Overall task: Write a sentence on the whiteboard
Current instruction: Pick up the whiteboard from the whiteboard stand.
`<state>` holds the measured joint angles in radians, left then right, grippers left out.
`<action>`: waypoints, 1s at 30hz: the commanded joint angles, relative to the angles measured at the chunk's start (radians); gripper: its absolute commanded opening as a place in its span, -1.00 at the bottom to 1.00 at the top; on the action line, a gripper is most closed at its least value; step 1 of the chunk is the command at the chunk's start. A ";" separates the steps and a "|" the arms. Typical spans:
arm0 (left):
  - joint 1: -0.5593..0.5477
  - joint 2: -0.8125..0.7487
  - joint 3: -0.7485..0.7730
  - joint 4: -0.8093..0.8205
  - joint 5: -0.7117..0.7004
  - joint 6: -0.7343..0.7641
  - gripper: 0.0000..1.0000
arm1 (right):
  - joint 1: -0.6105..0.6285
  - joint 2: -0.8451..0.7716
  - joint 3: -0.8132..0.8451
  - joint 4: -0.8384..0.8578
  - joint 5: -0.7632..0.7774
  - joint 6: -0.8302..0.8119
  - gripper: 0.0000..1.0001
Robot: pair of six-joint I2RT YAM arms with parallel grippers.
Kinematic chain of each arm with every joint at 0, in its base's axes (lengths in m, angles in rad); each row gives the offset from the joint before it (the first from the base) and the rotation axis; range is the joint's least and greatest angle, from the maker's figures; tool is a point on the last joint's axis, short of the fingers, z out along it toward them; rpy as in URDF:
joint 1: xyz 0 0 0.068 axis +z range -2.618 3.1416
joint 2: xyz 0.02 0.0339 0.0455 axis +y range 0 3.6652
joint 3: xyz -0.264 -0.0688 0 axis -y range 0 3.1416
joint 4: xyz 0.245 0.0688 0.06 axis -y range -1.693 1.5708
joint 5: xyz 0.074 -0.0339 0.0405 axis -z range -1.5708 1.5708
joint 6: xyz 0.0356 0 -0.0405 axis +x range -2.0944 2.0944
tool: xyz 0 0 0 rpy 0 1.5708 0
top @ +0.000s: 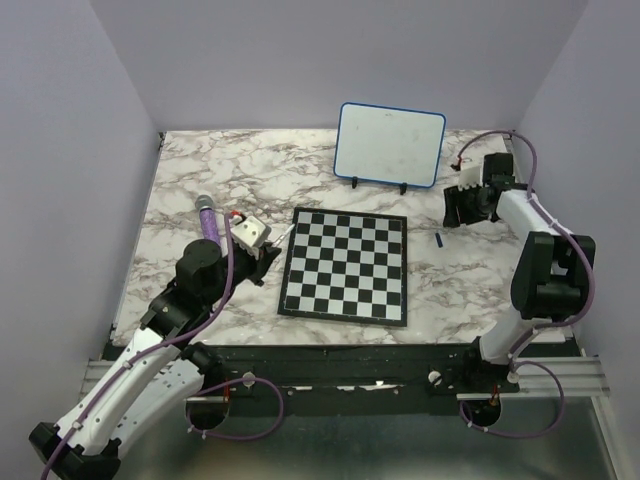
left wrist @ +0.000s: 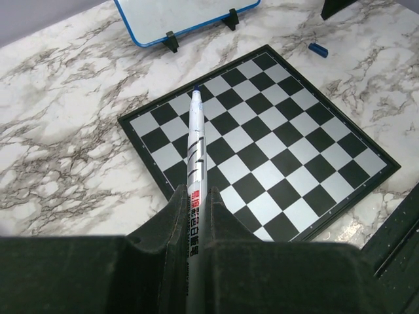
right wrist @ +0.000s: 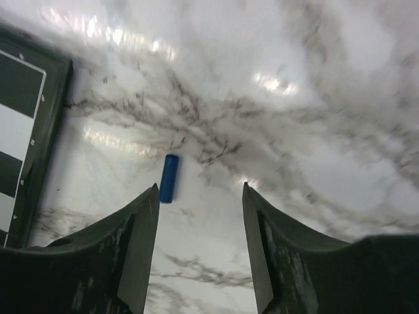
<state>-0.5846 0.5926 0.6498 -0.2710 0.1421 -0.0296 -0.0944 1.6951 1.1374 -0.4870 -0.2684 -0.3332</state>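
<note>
The whiteboard (top: 390,145) stands upright on small black feet at the back of the table, blue-rimmed, its face blank white; no sentence is in view on it. Its lower edge (left wrist: 157,26) shows in the left wrist view. My left gripper (top: 262,242) (left wrist: 196,196) hovers at the chessboard's left edge, shut on a white marker (left wrist: 195,144) whose bare blue tip points toward the whiteboard. My right gripper (top: 462,207) (right wrist: 200,190) hangs right of the whiteboard, open, with nothing between its fingers. The marker's blue cap (right wrist: 169,178) (top: 439,239) lies on the table just ahead of the right gripper's left finger.
A black-and-white chessboard (top: 345,265) (left wrist: 308,137) lies flat in the middle of the marble table, in front of the whiteboard; its rim (right wrist: 39,131) shows left of the right gripper. A purple cylinder (top: 206,216) sits by the left arm.
</note>
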 commanded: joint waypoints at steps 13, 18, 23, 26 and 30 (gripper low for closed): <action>0.083 -0.013 -0.015 0.027 0.010 0.019 -1.00 | -0.083 0.470 0.849 -0.249 -0.446 0.021 0.52; 0.112 0.012 -0.012 0.030 0.034 0.016 -1.00 | -0.123 0.593 1.001 -0.188 -0.576 0.134 0.54; 0.150 0.036 -0.013 0.035 0.043 0.016 -1.00 | -0.137 0.689 1.093 -0.112 -0.669 0.246 0.55; 0.175 0.044 -0.012 0.041 0.057 0.016 -1.00 | -0.137 0.742 1.137 -0.076 -0.709 0.290 0.56; 0.199 0.050 -0.018 0.058 0.086 0.010 -1.00 | -0.137 0.807 1.179 -0.027 -0.764 0.354 0.56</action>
<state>-0.4110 0.6430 0.6464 -0.2523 0.1780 -0.0250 -0.2367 2.4397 2.2658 -0.5877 -0.9241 -0.0788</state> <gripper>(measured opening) 0.152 0.777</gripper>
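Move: The whiteboard on its stand has its middle about 21 cm ahead of my empty right hand, 17 cm to its left and perhaps 5 cm above. The stand's right foot is some 11 cm ahead, 13 cm left. The blue marker cap lies just below, 2 cm back and 3 cm left. The chessboard's middle is about 10 cm back, 28 cm left. From my left hand the whiteboard is roughly 33 cm ahead, 30 cm right and 11 cm lower. I sweep my right hand quickly about 20 cm forward, away from the cap and up beside the whiteboard's right edge, climbing some 9 cm early on and then staying nearly level. I roll it about 35 degrees, left side rising, tip the fingers up a little and open them wider. My left hand keeps the uncapped marker, easing about 3 cm forward and as much left. ##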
